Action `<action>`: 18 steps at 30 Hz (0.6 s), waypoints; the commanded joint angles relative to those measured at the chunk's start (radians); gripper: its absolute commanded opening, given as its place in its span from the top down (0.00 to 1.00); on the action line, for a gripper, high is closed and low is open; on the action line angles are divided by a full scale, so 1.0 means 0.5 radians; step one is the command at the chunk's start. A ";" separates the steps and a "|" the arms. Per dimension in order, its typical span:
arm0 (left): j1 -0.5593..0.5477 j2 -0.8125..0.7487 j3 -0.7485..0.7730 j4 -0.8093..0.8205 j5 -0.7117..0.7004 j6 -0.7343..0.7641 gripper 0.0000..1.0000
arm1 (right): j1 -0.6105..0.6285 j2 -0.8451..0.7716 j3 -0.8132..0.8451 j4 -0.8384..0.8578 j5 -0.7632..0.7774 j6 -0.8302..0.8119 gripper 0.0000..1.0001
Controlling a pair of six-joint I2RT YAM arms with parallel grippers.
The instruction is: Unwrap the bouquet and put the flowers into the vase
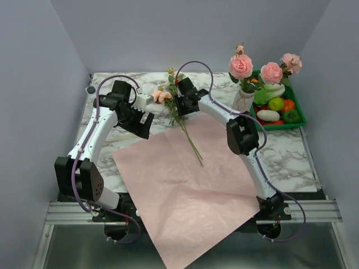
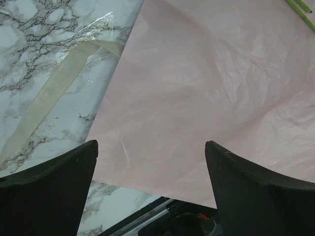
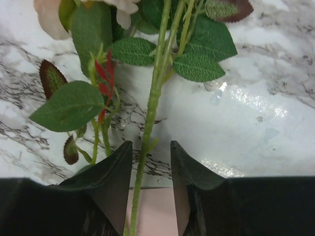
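The bouquet lies undone: its pink paper sheet [image 1: 185,190] is spread flat on the marble table. A peach-flowered stem [image 1: 188,134] rests across the paper's far corner, its blooms [image 1: 162,96] on the marble. My right gripper [image 1: 178,101] straddles this stem [image 3: 152,98] just below the leaves. Its jaws [image 3: 151,143] are open, and the stem runs close to the left finger with a gap on the right. Three pink roses [image 1: 241,66] stand in the marbled vase [image 1: 242,101]. My left gripper [image 1: 145,123] hangs wide open [image 2: 151,143] over the paper's left edge [image 2: 197,88], holding nothing.
A cream ribbon [image 2: 49,98] lies on the marble left of the paper. A green tray [image 1: 302,115] of plastic vegetables sits right of the vase. The paper overhangs the table's near edge between the arm bases. Grey walls close in on three sides.
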 commanded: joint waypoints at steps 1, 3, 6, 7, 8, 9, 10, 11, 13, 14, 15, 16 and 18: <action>0.019 -0.029 0.029 0.005 0.036 0.001 0.01 | 0.008 0.085 0.082 -0.218 -0.026 0.034 0.58; 0.019 -0.041 0.026 0.014 0.039 -0.002 0.01 | 0.008 0.103 0.119 -0.255 -0.029 0.037 0.59; 0.022 -0.051 0.020 0.014 0.039 0.004 0.01 | 0.008 0.119 0.147 -0.289 -0.023 0.034 0.62; 0.022 -0.057 0.010 0.014 0.036 0.007 0.01 | 0.011 0.122 0.156 -0.304 -0.026 0.034 0.64; 0.025 -0.072 0.004 0.020 0.036 0.010 0.01 | 0.008 0.131 0.165 -0.307 -0.026 0.037 0.66; 0.031 -0.075 -0.002 0.026 0.036 0.013 0.01 | 0.011 0.137 0.180 -0.316 -0.026 0.040 0.69; 0.035 -0.081 -0.008 0.027 0.036 0.013 0.01 | 0.011 0.137 0.187 -0.323 -0.032 0.040 0.70; 0.038 -0.087 -0.014 0.030 0.039 0.019 0.01 | 0.018 0.140 0.196 -0.332 -0.035 0.040 0.72; 0.044 -0.094 -0.020 0.027 0.045 0.013 0.01 | 0.027 0.161 0.233 -0.362 -0.032 0.040 0.77; 0.047 -0.100 -0.023 0.030 0.048 0.013 0.01 | 0.030 0.168 0.242 -0.375 -0.026 0.043 0.80; 0.047 -0.103 -0.023 0.033 0.051 0.010 0.01 | 0.033 0.174 0.251 -0.384 -0.029 0.046 0.84; 0.050 -0.106 -0.023 0.030 0.054 0.010 0.01 | 0.039 0.171 0.242 -0.390 -0.029 0.049 0.87; 0.050 -0.121 -0.020 0.030 0.064 0.004 0.01 | 0.057 0.128 0.175 -0.363 -0.011 0.061 0.95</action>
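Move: The flower stem to be gripped already runs between the right hand's open fingertips, about 1 cm back from and 1 cm below their midpoint. The peach blooms lie some 8 cm ahead and 7 cm left of that hand. The vase stands about 21 cm to its right, level with it, its middle 8 cm higher. From the left hand the stem is roughly 18 cm ahead, 16 cm right and 14 cm below. The right fingers close around the flower stem and pinch it just below its leaves, down near the marble. While they shut, the hand eases back a little over 1 cm and sinks about 1 cm, the fingertips tipping some 5 degrees back towards the base. ##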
